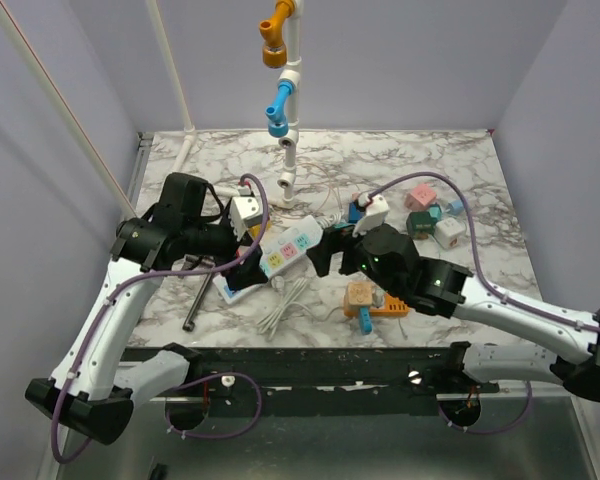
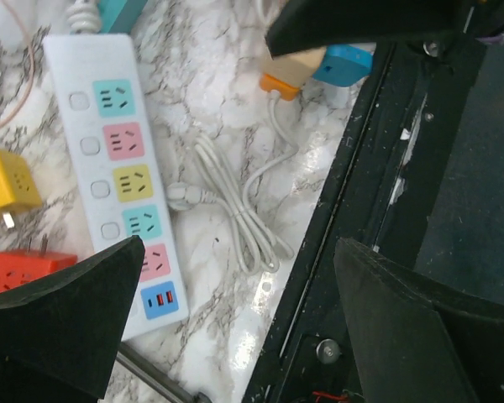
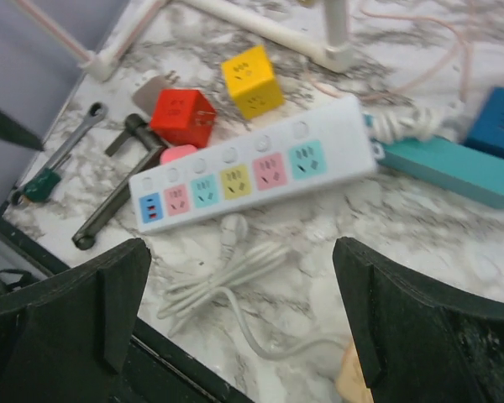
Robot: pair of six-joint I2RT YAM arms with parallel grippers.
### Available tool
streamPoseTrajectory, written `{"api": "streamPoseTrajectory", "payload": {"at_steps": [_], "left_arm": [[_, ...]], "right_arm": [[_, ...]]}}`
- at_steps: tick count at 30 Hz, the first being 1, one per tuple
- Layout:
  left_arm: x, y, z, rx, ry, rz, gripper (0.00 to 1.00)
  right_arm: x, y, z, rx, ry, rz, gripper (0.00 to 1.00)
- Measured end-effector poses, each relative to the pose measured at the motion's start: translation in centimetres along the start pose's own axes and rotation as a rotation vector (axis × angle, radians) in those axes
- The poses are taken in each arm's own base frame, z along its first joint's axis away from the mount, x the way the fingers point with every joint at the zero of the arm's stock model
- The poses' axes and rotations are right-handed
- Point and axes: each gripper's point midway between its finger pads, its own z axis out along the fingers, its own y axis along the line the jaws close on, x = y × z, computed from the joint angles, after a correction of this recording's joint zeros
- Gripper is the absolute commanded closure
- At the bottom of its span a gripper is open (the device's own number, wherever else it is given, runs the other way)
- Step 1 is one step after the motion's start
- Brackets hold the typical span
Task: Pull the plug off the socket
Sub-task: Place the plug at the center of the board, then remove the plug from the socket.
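The socket (image 3: 252, 172), a long white strip with pastel outlets, lies flat on the marble; every outlet I see is empty. The white plug (image 3: 233, 231) rests on the table just beside the strip's yellow outlet, apart from it, with its coiled cord (image 3: 227, 273) trailing toward the front edge. My right gripper (image 3: 239, 327) hangs open above the plug and cord, holding nothing. My left gripper (image 2: 239, 327) is open too, over the strip's USB end and the table edge. From the left wrist the socket (image 2: 109, 185) and the loose plug (image 2: 185, 196) both show. From above, the socket (image 1: 286, 249) lies between the two grippers.
A red cube adapter (image 3: 182, 117) and a yellow one (image 3: 252, 81) sit behind the strip, with a wrench (image 3: 63, 155) and a black rod (image 3: 118, 201) to their left. A teal box (image 3: 454, 165) lies at the strip's cord end. A white pipe stand (image 1: 288, 150) rises behind.
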Motion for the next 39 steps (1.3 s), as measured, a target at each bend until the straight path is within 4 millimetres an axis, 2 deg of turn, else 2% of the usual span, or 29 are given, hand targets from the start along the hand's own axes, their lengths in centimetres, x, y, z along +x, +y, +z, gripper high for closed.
{"api": "streamPoseTrajectory", "payload": {"at_steps": [3, 8, 12, 14, 19, 23, 28, 30, 35, 37, 39], "left_arm": [[-0.3, -2.0, 0.3, 0.042, -0.03, 0.089, 0.02], [-1.2, -5.1, 1.7, 0.149, -0.069, 0.234, 0.02], [-0.9, -7.5, 4.6, 0.261, -0.051, 0.315, 0.02], [-0.5, -8.1, 7.0, 0.301, -0.022, 0.336, 0.01], [0.9, -7.8, 13.4, 0.335, 0.056, 0.324, 0.02], [1.7, -7.7, 17.0, 0.324, 0.084, 0.353, 0.02], [1.4, -7.7, 20.7, 0.308, 0.052, 0.391, 0.01], [1.9, -7.6, 21.6, 0.3, 0.038, 0.405, 0.02], [4.3, -7.7, 23.5, 0.285, 0.038, 0.432, 0.02], [4.2, -7.7, 24.1, 0.272, 0.022, 0.454, 0.01], [3.9, -7.6, 24.7, 0.262, 0.005, 0.466, 0.02]], "right_arm": [[0.5, -3.1, -2.8, 0.125, 0.017, 0.072, 0.0], [3.4, -8.3, -7.8, 0.291, 0.034, 0.23, 0.0], [4.0, -10.7, -10.6, 0.356, -0.006, 0.332, 0.0], [3.8, -11.4, -11.2, 0.381, -0.027, 0.358, 0.0], [4.5, -12.6, -11.0, 0.489, 0.012, 0.315, 0.0], [5.1, -13.1, -10.4, 0.551, 0.039, 0.272, 0.0], [5.1, -14.2, -9.4, 0.607, 0.047, 0.222, 0.0], [4.2, -15.9, -8.6, 0.659, 0.04, 0.234, 0.0], [0.4, -22.9, -7.7, 0.777, -0.034, 0.363, 0.0], [-0.8, -24.3, -7.4, 0.774, -0.053, 0.392, 0.0], [-1.3, -24.5, -6.6, 0.739, -0.057, 0.404, 0.0]]}}
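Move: The beige plug stands almost straight to the left hand's right, some 21 cm off and 19 cm lower. The blue plug sits about 5 cm nearer the base than the beige plug, and the orange strip's middle about 7 cm to the right of it. From the right hand the beige plug is roughly 8 cm right, 1 cm ahead and 17 cm below; the dark green plug lies some 20 cm ahead, 22 cm right and 19 cm down. Rightward about 20 cm, the empty left hand first draws back a little, then sinks some 16 cm towards the beige plug, turning clockwise, its open fingers stopping close by with no touch to be seen. The right hand clears out to the right, slightly back and down, halts briefly, then goes forward and further right towards the dark green plug, turning clockwise some 45 degrees, fingers wide open. ##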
